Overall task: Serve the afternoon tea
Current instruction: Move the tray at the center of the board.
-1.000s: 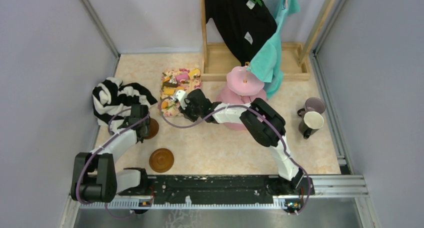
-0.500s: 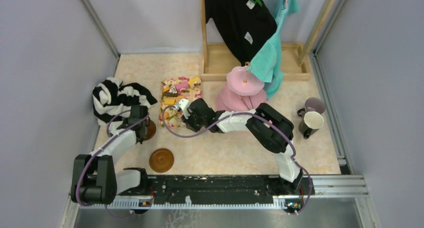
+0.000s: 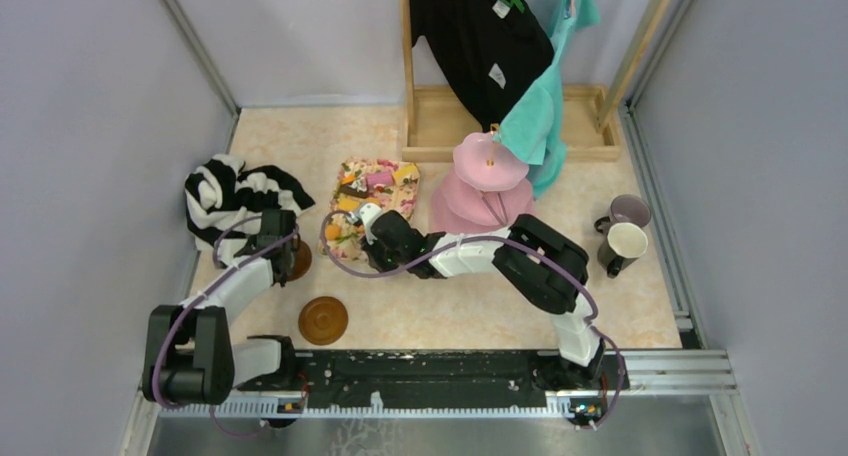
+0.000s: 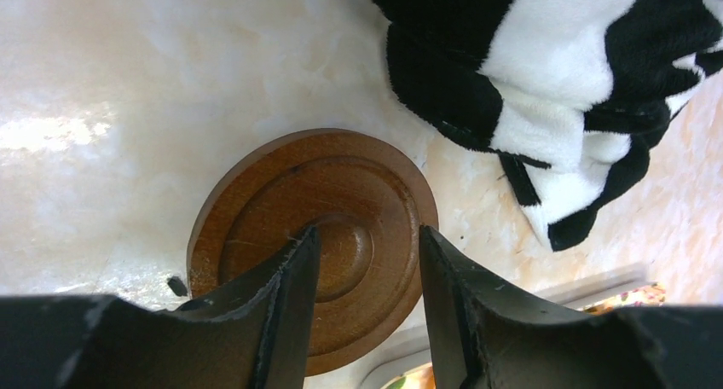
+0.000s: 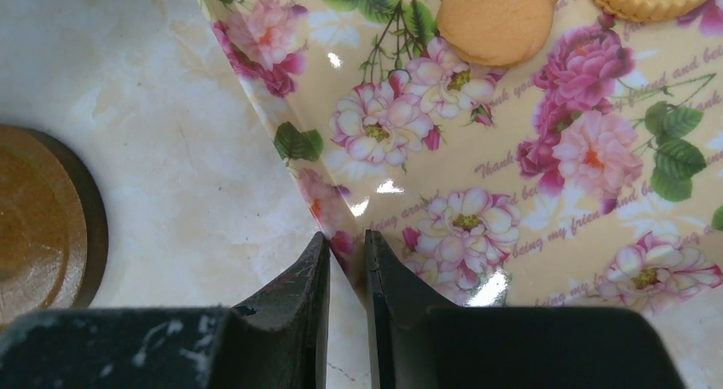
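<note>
My left gripper (image 3: 283, 248) stands over a round brown saucer (image 4: 341, 201) beside the striped garment. It is half open over the saucer, with one finger above the middle hollow and the other above the rim. My right gripper (image 5: 345, 240) is shut on the near edge of the floral-print tray (image 5: 511, 150), which is lifted slightly there. Small orange and yellow pastries (image 3: 378, 179) lie on the tray (image 3: 385, 204), two biscuits (image 5: 494, 18) closest. A second saucer (image 3: 323, 319) lies nearer the bases. The pink cake stand (image 3: 488, 166) stands mid-table. The cream mug (image 3: 625, 244) and lilac mug (image 3: 628, 212) sit at the right.
The black-and-white striped garment (image 3: 235, 196) lies bunched at the left, touching distance from the saucer beside it. A wooden rack (image 3: 500, 116) with hanging black and teal clothes stands behind the cake stand. Grey walls close in both sides.
My right gripper has drawn the floral tray and its pastries toward the near edge, turning it. My left jaws have closed in a little on the saucer.
</note>
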Controlling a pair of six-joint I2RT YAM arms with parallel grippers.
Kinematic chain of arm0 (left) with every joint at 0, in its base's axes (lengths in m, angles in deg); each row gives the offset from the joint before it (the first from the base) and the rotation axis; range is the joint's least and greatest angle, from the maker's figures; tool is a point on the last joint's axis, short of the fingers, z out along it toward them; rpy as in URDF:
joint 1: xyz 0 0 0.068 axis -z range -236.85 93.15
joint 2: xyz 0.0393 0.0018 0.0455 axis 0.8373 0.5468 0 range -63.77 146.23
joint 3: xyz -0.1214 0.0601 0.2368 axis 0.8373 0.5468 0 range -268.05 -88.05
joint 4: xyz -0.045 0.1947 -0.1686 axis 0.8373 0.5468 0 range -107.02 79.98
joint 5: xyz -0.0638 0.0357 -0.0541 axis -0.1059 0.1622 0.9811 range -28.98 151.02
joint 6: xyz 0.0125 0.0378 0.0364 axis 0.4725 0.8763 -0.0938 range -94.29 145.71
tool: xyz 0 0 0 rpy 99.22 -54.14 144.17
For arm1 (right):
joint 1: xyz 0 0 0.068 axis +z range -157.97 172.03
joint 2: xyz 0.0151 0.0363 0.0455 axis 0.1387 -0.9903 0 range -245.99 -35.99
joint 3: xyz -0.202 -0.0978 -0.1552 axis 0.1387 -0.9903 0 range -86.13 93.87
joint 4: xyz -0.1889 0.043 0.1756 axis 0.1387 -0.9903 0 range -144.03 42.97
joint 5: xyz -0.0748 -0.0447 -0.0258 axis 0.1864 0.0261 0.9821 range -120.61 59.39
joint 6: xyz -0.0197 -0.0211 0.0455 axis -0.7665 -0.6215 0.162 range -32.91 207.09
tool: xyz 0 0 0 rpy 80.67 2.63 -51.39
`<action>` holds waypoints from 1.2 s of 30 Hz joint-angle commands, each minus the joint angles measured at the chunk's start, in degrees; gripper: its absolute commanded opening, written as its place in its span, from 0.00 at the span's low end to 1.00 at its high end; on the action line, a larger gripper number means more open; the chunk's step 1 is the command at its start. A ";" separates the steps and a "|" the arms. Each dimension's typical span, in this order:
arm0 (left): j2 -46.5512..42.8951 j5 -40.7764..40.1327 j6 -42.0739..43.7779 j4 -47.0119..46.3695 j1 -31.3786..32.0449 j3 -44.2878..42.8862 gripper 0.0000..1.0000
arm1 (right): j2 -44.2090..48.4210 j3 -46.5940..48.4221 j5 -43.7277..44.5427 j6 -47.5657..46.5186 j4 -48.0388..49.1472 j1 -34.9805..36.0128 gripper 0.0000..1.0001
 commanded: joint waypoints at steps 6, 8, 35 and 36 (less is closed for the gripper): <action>3.80 4.04 10.28 -7.63 -0.50 -1.76 0.52 | 1.39 -5.97 6.17 12.59 -3.98 -0.35 0.06; 4.79 5.08 11.09 -8.56 -0.47 -1.91 0.52 | 1.33 -5.67 5.67 12.97 -3.86 -0.35 0.06; 7.79 3.55 6.64 -5.49 0.91 -3.57 0.52 | -4.77 3.58 -1.04 8.08 -5.44 4.83 0.07; 7.11 2.81 5.48 -4.17 0.89 -3.33 0.53 | -4.77 3.69 -1.19 7.73 -5.69 5.17 0.07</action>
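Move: The right hand already grips the tray's near rim, with the tray's middle about 9 cm ahead and 2 cm right of it; the board's open centre is some 6 cm ahead and 13 cm right, the near coaster 12 cm back and 6 cm left. From the left hand, the tray's middle is about 9 cm ahead and 17 cm right; the far coaster is practically under its fingers, 1 cm back and 1 cm right, the striped cloth 9 cm ahead and 7 cm left. Left hand goes about 5 cm forward-right, pushing the far coaster; right, still pinching the tray, edges right, then left. ##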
